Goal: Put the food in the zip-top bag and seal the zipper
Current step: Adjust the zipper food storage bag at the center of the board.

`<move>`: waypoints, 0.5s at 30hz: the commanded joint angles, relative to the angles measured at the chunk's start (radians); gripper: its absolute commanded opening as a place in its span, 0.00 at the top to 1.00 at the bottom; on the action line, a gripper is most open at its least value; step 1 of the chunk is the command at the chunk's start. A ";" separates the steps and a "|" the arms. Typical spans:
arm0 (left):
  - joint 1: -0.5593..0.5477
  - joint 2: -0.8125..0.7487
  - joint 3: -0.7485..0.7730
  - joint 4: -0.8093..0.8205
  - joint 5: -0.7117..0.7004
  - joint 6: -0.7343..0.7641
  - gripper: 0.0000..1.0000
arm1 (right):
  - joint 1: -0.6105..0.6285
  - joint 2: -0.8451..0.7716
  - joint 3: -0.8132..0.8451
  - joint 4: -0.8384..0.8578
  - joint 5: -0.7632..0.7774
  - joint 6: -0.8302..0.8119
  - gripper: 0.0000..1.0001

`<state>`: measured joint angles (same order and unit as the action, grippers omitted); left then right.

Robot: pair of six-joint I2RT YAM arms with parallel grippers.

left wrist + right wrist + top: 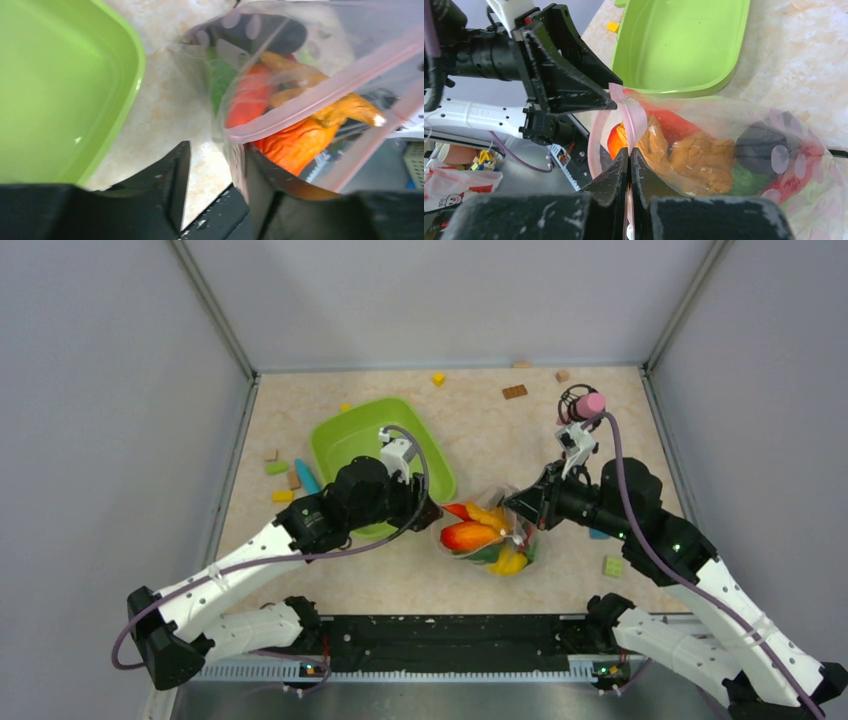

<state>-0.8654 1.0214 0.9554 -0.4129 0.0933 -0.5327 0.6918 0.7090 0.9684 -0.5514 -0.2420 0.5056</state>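
The clear zip-top bag [520, 540] lies at mid-table with the toy food [470, 535] inside: orange, red, yellow and green pieces and a dark one [764, 145]. My right gripper [512, 505] is shut on the pink zipper [631, 117] at the bag's mouth, jaws tight together [630, 152]. My left gripper [428, 512] is at the bag's left corner. Its jaws [215, 155] stand apart with bare table between them, and the bag's edge [235, 150] lies against the right finger. The zipper [325, 90] runs across the orange food, its two strips apart.
The lime-green tray [345, 440] sits just left and behind the bag, close to my left wrist. Small blocks lie around: green and yellow [278, 468] at the left wall, brown [514, 392] and yellow [438, 379] at the back, green [612, 566] at the right.
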 commanded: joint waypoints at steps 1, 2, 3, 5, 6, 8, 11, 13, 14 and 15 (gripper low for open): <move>-0.015 -0.014 -0.010 -0.011 -0.104 -0.005 0.57 | 0.006 -0.027 -0.004 0.097 -0.023 -0.018 1.00; -0.020 -0.013 -0.014 -0.007 -0.099 -0.003 0.58 | 0.006 -0.028 -0.010 0.101 -0.028 -0.019 1.00; -0.024 -0.008 -0.015 -0.003 -0.068 -0.004 0.58 | 0.006 -0.031 -0.016 0.108 -0.033 -0.019 1.00; -0.034 0.018 -0.011 0.006 -0.031 -0.003 0.60 | 0.006 -0.035 -0.027 0.122 -0.040 -0.020 1.00; -0.041 0.033 -0.007 0.013 -0.019 -0.003 0.63 | 0.007 -0.037 -0.031 0.124 -0.043 -0.020 1.00; -0.055 0.071 0.008 0.023 -0.004 0.000 0.82 | 0.006 -0.041 -0.031 0.123 -0.052 -0.025 1.00; -0.068 0.109 0.051 0.014 -0.022 0.003 1.00 | 0.006 -0.054 -0.030 0.109 -0.065 -0.037 1.00; -0.073 0.104 0.080 0.026 -0.036 0.009 1.00 | 0.006 -0.062 -0.030 0.091 -0.078 -0.049 1.00; -0.073 0.098 0.092 0.042 -0.035 0.017 1.00 | 0.006 -0.066 -0.030 0.083 -0.095 -0.057 1.00; -0.073 0.090 0.114 0.055 -0.038 0.029 1.00 | 0.007 -0.069 -0.032 0.078 -0.120 -0.064 1.00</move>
<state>-0.9318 1.1389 0.9722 -0.4191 0.0658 -0.5301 0.6918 0.6754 0.9230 -0.5285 -0.2878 0.4755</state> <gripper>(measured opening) 0.014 0.006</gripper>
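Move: The left end of the bag's pink zipper rim is right at the left hand's half-open fingertips, only about 1 cm to the right and 2 cm below. The orange pepper inside the bag lies some 7 cm right of that hand, 3 cm back and 7 cm lower; the green bin's middle is about 13 cm to its left, 12 cm farther out and 18 cm down. From the right hand, the same rim end is roughly 14 cm left, 1 cm back and 4 cm lower. Down and to the right, about 4 cm in all after a tiny drift the other way, the left hand sinks onto the rim's left end and shuts its half-open fingers, pinching the film at the zipper corner; its wrist barely turns. The right hand keeps its shut grip on the rim and eases back about 1 cm. ##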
